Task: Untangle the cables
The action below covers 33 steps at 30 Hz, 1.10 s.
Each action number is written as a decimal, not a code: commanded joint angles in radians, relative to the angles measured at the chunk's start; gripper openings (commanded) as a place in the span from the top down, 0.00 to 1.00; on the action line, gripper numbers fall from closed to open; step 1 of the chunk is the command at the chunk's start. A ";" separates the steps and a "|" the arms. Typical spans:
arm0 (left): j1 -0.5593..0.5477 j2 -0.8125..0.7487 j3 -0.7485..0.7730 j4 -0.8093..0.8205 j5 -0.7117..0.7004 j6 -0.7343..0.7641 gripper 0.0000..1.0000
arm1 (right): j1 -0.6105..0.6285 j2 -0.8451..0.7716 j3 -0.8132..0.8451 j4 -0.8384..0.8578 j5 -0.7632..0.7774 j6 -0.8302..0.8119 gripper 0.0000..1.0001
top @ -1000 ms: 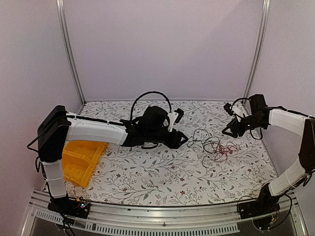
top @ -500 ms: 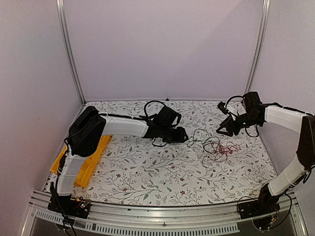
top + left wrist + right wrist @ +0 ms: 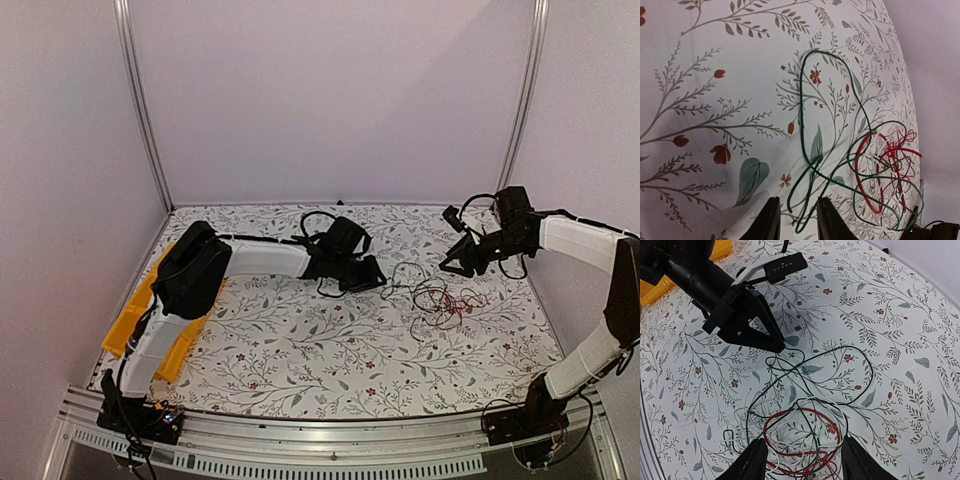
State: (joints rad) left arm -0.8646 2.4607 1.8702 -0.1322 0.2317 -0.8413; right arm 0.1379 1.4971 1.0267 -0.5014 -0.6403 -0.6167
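The cables [image 3: 438,295] lie as a loose tangle of thin dark, red and white wires right of centre on the floral cloth. My left gripper [image 3: 377,278] is low at the tangle's left edge. In the left wrist view the left gripper [image 3: 796,221] is open, and one loose end and a bend of a dark wire [image 3: 801,120] lie between its narrowly spaced fingers without touching them. Red wires [image 3: 856,172] bunch further right. My right gripper [image 3: 453,267] hovers over the tangle's far right side. In the right wrist view the right gripper [image 3: 807,460] is half open above the red loop [image 3: 803,410], holding nothing.
A yellow bin [image 3: 135,322] sits at the table's left edge, partly behind the left arm. The left arm stretches across the middle of the floral cloth [image 3: 300,350]. Its gripper [image 3: 780,346] shows in the right wrist view, at the tangle's far edge.
The left arm has stretched out and dropped lower towards the cables, and its jaws have narrowed. The right gripper shifted slightly left and back early on, then held still.
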 commanded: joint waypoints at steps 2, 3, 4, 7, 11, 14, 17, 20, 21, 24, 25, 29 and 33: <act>0.013 0.034 0.047 0.012 0.032 -0.022 0.76 | 0.005 -0.017 -0.007 0.008 -0.022 0.018 0.46; 0.014 0.038 0.050 0.011 0.032 -0.023 0.77 | 0.005 -0.017 -0.007 0.008 -0.022 0.018 0.46; 0.015 0.041 0.054 0.013 0.032 -0.024 0.78 | 0.004 -0.016 -0.008 0.009 -0.022 0.018 0.46; 0.018 0.047 0.059 0.022 0.026 -0.030 0.84 | 0.004 -0.013 -0.008 0.010 -0.022 0.020 0.46; 0.021 0.048 0.061 0.029 0.014 -0.007 1.00 | 0.006 -0.003 -0.002 0.009 -0.035 0.019 0.46; 0.019 0.010 0.042 0.049 0.016 0.048 1.00 | 0.024 0.003 0.014 0.009 -0.021 0.012 0.46; 0.011 -0.081 -0.032 0.093 0.008 0.118 1.00 | 0.079 0.010 0.033 0.021 0.021 -0.005 0.44; 0.005 -0.184 -0.127 0.115 -0.009 0.162 1.00 | 0.138 0.026 0.046 0.042 0.033 -0.040 0.40; 0.002 -0.214 -0.152 0.115 -0.009 0.168 1.00 | 0.152 0.039 0.046 0.060 0.033 -0.046 0.38; -0.002 -0.304 -0.217 0.116 -0.001 0.173 1.00 | 0.175 0.072 0.042 0.144 0.010 -0.040 0.28; -0.004 -0.328 -0.236 0.116 0.003 0.172 1.00 | 0.184 0.085 0.048 0.161 0.000 -0.037 0.26; -0.018 -0.401 -0.290 0.155 0.035 0.160 1.00 | 0.234 0.170 0.104 0.207 -0.008 0.001 0.18; -0.032 -0.445 -0.318 0.150 0.040 0.159 1.00 | 0.287 0.246 0.147 0.263 -0.021 0.060 0.15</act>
State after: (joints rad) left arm -0.8745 2.0506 1.5917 -0.0021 0.2520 -0.6991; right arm 0.3744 1.6848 1.1240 -0.3294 -0.6357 -0.6174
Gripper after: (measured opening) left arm 0.010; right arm 0.850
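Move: The near bend of the green cable lies almost between the left gripper's half-open fingertips, about 1 cm ahead, 1 cm to the right and 1 cm below. From that hand the green cable's far loop is about 4 cm ahead and 7 cm right, and the red-and-white tangle some 16 cm right and 6 cm back. From the right gripper, the near bend is roughly 15 cm left, 4 cm ahead and 11 cm below; the tangle sits almost straight under it. Shut the left gripper on the green cable's near bend, easing barely a centimetre forward and right, then lift the pinched cable about 15 cm, drifting slightly back and left as the wrist tilts up. As the lift begins, sweep the right gripper some 10 cm left towards the raised green cable, opening its fingers wider and turning some 15 degrees counter-clockwise. ##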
